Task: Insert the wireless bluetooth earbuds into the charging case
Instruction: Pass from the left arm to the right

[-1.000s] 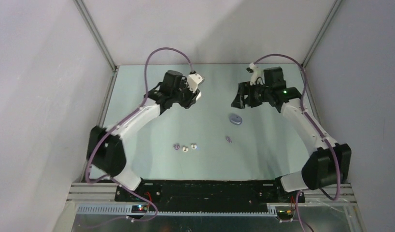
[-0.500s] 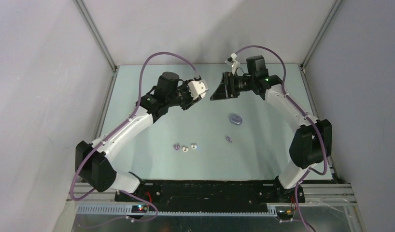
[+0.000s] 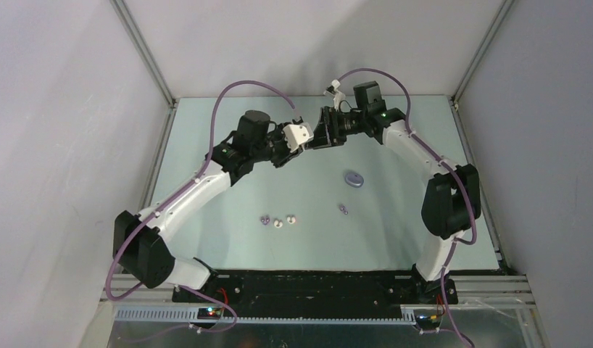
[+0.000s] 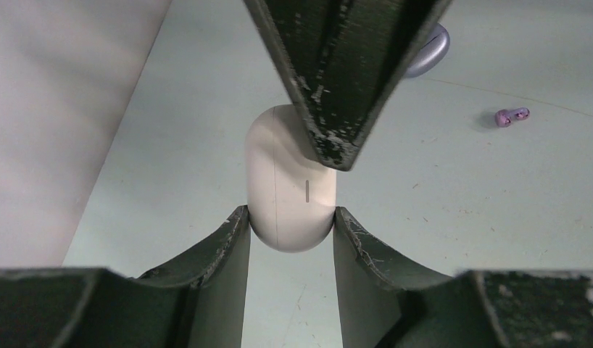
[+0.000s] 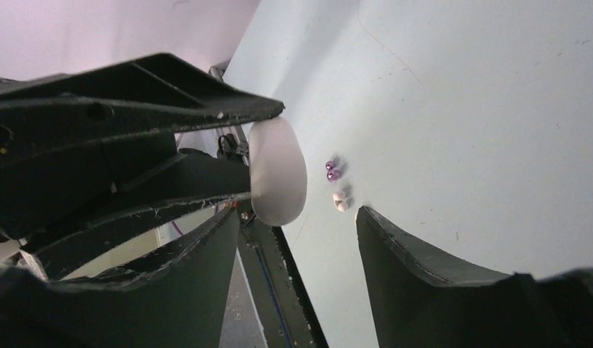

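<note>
The white charging case (image 4: 290, 181) hangs above the table, and my left gripper (image 4: 290, 214) is shut on its lower end. My right gripper (image 3: 319, 138) has come up against it from the right, open, with one finger (image 4: 337, 72) over the case top. In the right wrist view the case (image 5: 278, 170) stands just ahead of the open right gripper (image 5: 297, 212), nearer its left finger. On the table lie a purple earbud (image 3: 264, 219), two white earbuds (image 3: 278, 222) (image 3: 291, 218) and another purple earbud (image 3: 343, 209).
A purple closed case (image 3: 354, 178) lies on the table (image 3: 206, 145) right of centre, below the two grippers. Grey walls close in the table on the left, back and right. Both arms arch over the far half of the table.
My right arm has swung left from the back right up to the left gripper, and its jaws have narrowed a little. The left gripper rose slightly with the white case, then held still.
</note>
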`<move>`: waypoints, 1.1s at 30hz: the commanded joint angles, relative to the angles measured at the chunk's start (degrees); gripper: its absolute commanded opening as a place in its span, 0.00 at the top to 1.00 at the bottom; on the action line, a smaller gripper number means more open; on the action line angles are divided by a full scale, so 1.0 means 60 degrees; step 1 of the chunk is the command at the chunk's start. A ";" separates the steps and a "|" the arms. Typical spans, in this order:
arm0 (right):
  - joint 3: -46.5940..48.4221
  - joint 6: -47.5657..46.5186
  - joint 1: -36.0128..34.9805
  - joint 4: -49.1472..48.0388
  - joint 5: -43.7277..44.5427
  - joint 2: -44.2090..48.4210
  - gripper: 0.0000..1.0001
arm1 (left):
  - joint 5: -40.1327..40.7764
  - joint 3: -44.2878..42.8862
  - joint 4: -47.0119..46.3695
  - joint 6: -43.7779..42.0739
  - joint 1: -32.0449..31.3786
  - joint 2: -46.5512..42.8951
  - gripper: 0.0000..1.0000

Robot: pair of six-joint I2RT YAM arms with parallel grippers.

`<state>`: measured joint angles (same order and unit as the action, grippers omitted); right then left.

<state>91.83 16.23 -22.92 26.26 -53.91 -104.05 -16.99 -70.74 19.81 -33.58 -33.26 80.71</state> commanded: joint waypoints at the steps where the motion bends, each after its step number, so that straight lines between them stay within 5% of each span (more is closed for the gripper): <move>1: 0.0705 0.0436 -0.0040 -0.0791 -0.0285 -0.0165 0.36 | -0.0247 0.0066 -0.0424 -0.0116 -0.0089 -0.0300 0.74; 6: 0.1009 0.0629 -0.0041 -0.0989 -0.0432 -0.0437 0.48 | -0.0225 0.0085 -0.0476 -0.0211 -0.0095 -0.0307 0.74; 18: 0.0928 0.0203 -0.0118 -0.0555 -0.0853 -0.0561 0.55 | 0.0263 0.0133 -0.0939 -0.0028 -0.0091 -0.0215 0.76; 26: 0.0982 0.0227 -0.0099 -0.0791 -0.0989 -0.0614 0.86 | 0.0215 0.0081 -0.1017 -0.0053 -0.0078 -0.0118 0.75; 28: 0.0980 0.0262 -0.0058 -0.0918 -0.1014 -0.0578 0.99 | 0.0352 0.0047 -0.1030 0.0011 -0.0082 -0.0066 0.62; 31: 0.0888 0.0172 0.0139 -0.1030 -0.1014 -0.0303 1.00 | 0.1018 -0.0192 -0.0970 0.0438 0.0015 -0.0004 0.29; 33: 0.0606 0.0275 0.0408 -0.1448 -0.1186 0.0033 1.00 | 0.0926 -0.0575 -0.0722 0.1265 0.0387 -0.0035 0.16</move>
<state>95.64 18.09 -22.85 22.04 -58.59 -107.44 -13.89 -70.11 16.32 -32.42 -33.32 80.71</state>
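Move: The white charging case is already in the left hand, its middle about 1 cm ahead, 1 cm right of and 1 cm below that hand's point. From the right hand it lies some 3 cm left, 1 cm ahead and 1 cm higher. Some 22 cm below, on the table, the purple charging case is about 2 cm ahead and 12 cm right of the right hand, a purple earbud 9 cm back and 9 cm right, and the two white earbuds 12 cm back and 9 cm left. The right fingers close on the free end of the white charging case and pinch it, after that hand has eased up, left and a little forward onto the case, roughly 2 cm in all. The left hand keeps its hold almost in place, drifting only about 1 cm forward, then opens its fingers clear of the case at the very end. ##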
